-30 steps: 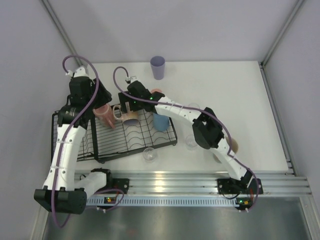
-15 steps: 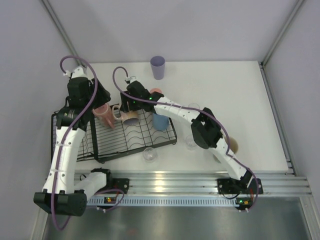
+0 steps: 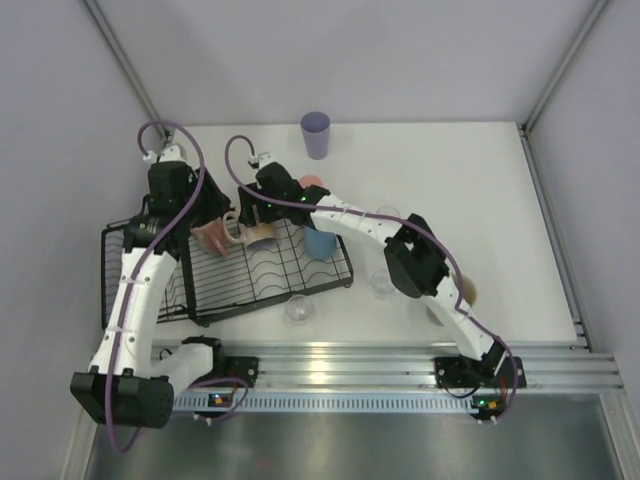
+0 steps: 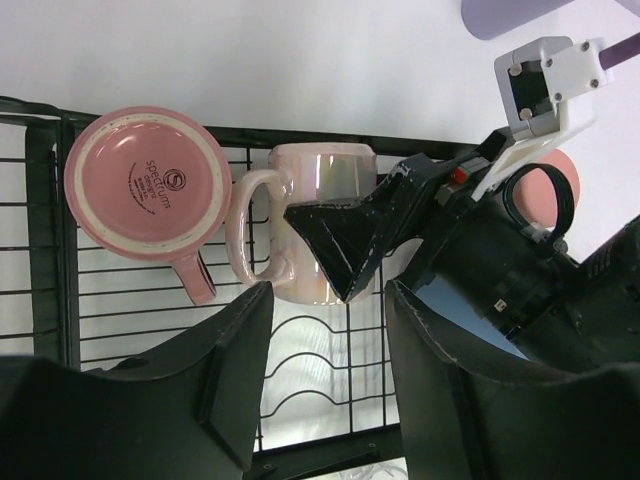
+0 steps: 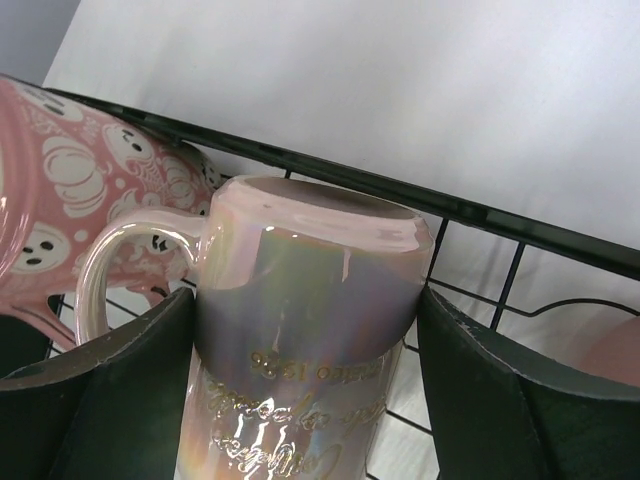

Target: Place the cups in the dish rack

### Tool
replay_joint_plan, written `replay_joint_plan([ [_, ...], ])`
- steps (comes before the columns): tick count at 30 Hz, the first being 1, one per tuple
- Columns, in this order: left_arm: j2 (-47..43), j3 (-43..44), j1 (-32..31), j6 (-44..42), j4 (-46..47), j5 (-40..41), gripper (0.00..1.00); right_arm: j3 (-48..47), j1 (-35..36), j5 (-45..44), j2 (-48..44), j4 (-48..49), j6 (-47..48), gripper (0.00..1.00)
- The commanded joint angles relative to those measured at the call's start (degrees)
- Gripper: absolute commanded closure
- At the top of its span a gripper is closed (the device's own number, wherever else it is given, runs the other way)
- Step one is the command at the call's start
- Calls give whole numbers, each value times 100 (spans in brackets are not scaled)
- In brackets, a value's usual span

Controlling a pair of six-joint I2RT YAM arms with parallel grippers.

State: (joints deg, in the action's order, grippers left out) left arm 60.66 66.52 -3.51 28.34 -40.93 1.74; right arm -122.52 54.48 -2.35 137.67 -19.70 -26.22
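Note:
The black wire dish rack [image 3: 270, 275] lies in front of the left arm. A pink mug [image 4: 140, 180] stands bottom-up on it. Beside it is a cream iridescent mug [image 5: 310, 290], also bottom-up, with my right gripper [image 5: 305, 325] shut on its sides. My left gripper [image 4: 328, 300] hovers open above the rack wires [image 4: 320, 380], holding nothing. A blue tumbler [image 3: 320, 243] sits at the rack's right end. A lavender tumbler [image 3: 315, 133] stands at the back. Two clear glasses [image 3: 298, 308] [image 3: 383, 283] stand on the table near the rack.
A salmon cup [image 3: 313, 184] shows behind the right wrist. A tan cup [image 3: 467, 290] peeks out from behind the right arm's lower link. The taller basket section [image 3: 135, 275] of the rack lies under the left arm. Grey walls close in left and right.
My right gripper's jaws have closed from wide open onto the cream mug. The left wrist has shifted a little to the right, nearer the mugs.

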Motion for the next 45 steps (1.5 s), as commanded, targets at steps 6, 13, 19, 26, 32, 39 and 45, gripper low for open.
replay_joint_plan([
  [6,349,-42,26,-215,-170,213,48,807,63,630,-1039,791,662,100],
  [13,560,-289,26,-276,-179,64,48,1713,19,665,-1505,1451,837,100],
  [19,701,-377,26,-373,-188,-437,50,2548,-43,780,-1962,2356,995,100],
  [26,1052,-421,26,-592,-196,-867,52,3023,-60,973,-2200,2840,1180,100],
  [32,1132,-517,26,-750,-188,-1087,56,3375,-95,1026,-2358,3192,1295,100],
  [39,1176,-614,17,-830,-188,-1439,82,3594,-104,1219,-2394,3587,1646,100],
  [45,1062,-614,17,-830,-179,-1430,100,3639,-104,1176,-2402,3816,2243,100],
])
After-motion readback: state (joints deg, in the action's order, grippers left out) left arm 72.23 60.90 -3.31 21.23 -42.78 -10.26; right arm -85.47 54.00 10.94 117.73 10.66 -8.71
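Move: The right hand already grips the pale iridescent cup over the rear of the dish rack; its rack spot is about 6 cm back, 2 cm right and 6 cm down. From the half-open left hand this cup lies some 5 cm ahead, 4 cm right and 14 cm below, handle towards that hand's side. From the right hand, the patterned pink cup stands about 11 cm left and 3 cm back, the blue cup roughly 13 cm right and 4 cm back. The left fingers come down onto the iridescent cup's handle and pinch it, after sinking about 10 cm with a drift right, tipping some 20 degrees further down and turning clockwise. Meanwhile the right hand draws the cup back about 5 cm and right 3 cm, turning counter-clockwise and tipping up, rising slightly; at the end its fingers come off the cup's sides and close. ##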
